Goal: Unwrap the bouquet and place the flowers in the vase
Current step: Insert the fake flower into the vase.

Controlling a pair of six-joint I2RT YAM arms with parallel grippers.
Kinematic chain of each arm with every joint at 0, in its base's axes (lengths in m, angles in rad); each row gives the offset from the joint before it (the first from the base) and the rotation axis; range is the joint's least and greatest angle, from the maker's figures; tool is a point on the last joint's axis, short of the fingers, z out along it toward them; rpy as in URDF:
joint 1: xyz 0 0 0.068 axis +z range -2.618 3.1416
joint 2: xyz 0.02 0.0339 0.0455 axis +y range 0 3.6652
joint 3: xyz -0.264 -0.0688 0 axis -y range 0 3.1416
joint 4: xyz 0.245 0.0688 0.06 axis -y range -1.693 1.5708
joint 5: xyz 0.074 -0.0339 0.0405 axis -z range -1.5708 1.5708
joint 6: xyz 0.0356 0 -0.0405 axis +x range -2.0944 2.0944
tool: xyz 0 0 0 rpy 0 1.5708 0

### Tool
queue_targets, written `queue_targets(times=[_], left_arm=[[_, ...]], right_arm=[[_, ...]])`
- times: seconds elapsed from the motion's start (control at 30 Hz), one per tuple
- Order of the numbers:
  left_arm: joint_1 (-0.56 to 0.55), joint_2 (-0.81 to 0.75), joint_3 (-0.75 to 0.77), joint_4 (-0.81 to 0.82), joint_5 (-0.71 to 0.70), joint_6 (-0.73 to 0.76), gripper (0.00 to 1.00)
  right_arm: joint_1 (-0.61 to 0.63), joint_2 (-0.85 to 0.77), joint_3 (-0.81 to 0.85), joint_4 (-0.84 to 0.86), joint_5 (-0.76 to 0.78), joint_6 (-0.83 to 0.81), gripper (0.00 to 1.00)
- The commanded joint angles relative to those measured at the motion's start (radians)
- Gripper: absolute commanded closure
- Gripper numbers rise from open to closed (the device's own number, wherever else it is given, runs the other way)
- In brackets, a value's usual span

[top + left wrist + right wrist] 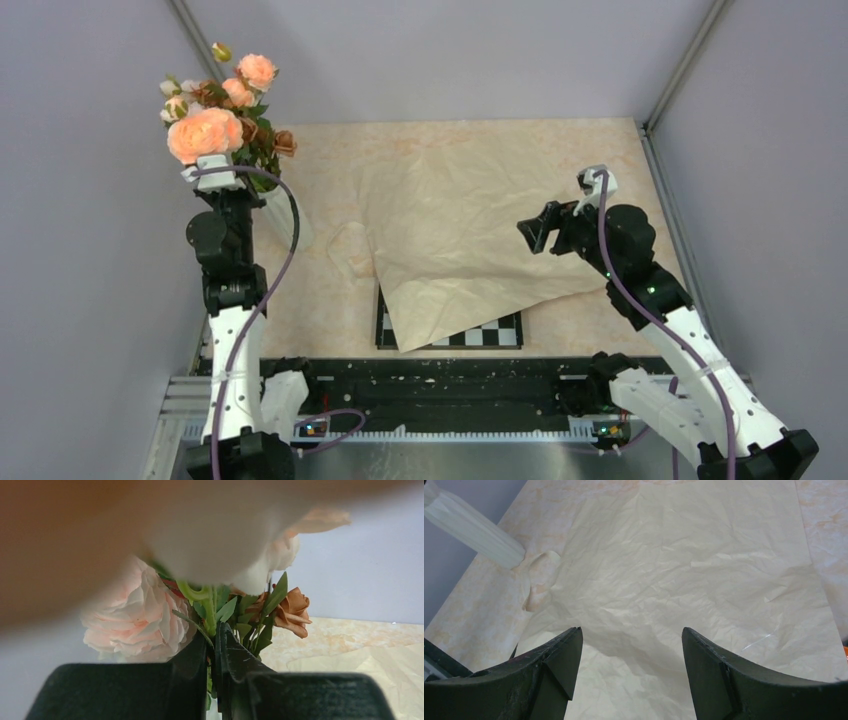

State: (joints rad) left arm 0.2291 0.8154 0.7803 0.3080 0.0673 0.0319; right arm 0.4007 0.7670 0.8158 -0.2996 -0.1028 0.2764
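The flowers (225, 115), peach, pink and cream roses with green leaves, stand upright at the far left, free of their paper. My left gripper (243, 168) is shut on their green stems (209, 611) just under the blooms (137, 625). The white ribbed vase (287, 218) stands right below, only slightly hidden behind the left arm; its lower body shows in the right wrist view (474, 530). Whether the stems reach into it is hidden. My right gripper (530, 228) hangs open over the paper, with nothing between its fingers (631, 632).
The bouquet's beige wrapping paper (470, 230) lies spread flat across the middle of the table (684, 570), covering part of a checkerboard (480, 335). A small cream curl (541, 575) lies beside the vase's foot. Grey walls close in both sides.
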Motion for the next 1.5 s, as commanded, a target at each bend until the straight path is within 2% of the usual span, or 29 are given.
queue_targets(times=[0.0, 0.77, 1.13, 1.4, 1.47], left_arm=[[0.009, -0.002, -0.022, 0.05, -0.022, -0.026, 0.91], [0.012, 0.091, -0.107, 0.047, -0.026, 0.006, 0.86], [0.012, 0.082, -0.098, -0.003, 0.004, 0.002, 0.68], [0.012, 0.072, -0.083, -0.044, 0.021, -0.008, 0.47], [0.012, 0.069, -0.081, -0.063, 0.014, -0.023, 0.39]], right_arm=[[-0.013, -0.011, -0.005, 0.035, -0.009, 0.01, 0.26], [-0.013, -0.019, -0.045, 0.085, -0.049, 0.04, 0.26], [-0.013, -0.03, -0.053, 0.087, -0.048, 0.04, 0.26], [-0.013, -0.034, -0.055, 0.082, -0.042, 0.039, 0.26], [-0.013, -0.037, -0.058, 0.082, -0.041, 0.038, 0.26]])
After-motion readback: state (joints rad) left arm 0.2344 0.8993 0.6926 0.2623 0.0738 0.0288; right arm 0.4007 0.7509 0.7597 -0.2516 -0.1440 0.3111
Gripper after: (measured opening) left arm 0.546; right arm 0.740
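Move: My left hand still holds the stem of the big peach flower. The vase stands about 6 cm ahead of it and 2 cm to its right, its middle some 24 cm lower and its mouth about 11 cm lower. The blooms already in the vase are roughly 9 cm ahead, 2 cm right, near hand height. The ribbon lies on the table about 15 cm right and 4 cm ahead, 36 cm down. From my right hand, the vase is some 12 cm ahead, 53 cm left and 12 cm lower. I lower the flower with my left hand towards the vase mouth, about 8 cm down in all, easing 2 cm forward in the first half and tipping the fingertips some 10 degrees downward. Over the second half, still sinking, I spread the fingers from nearly shut to about half open and let go of the stem. ##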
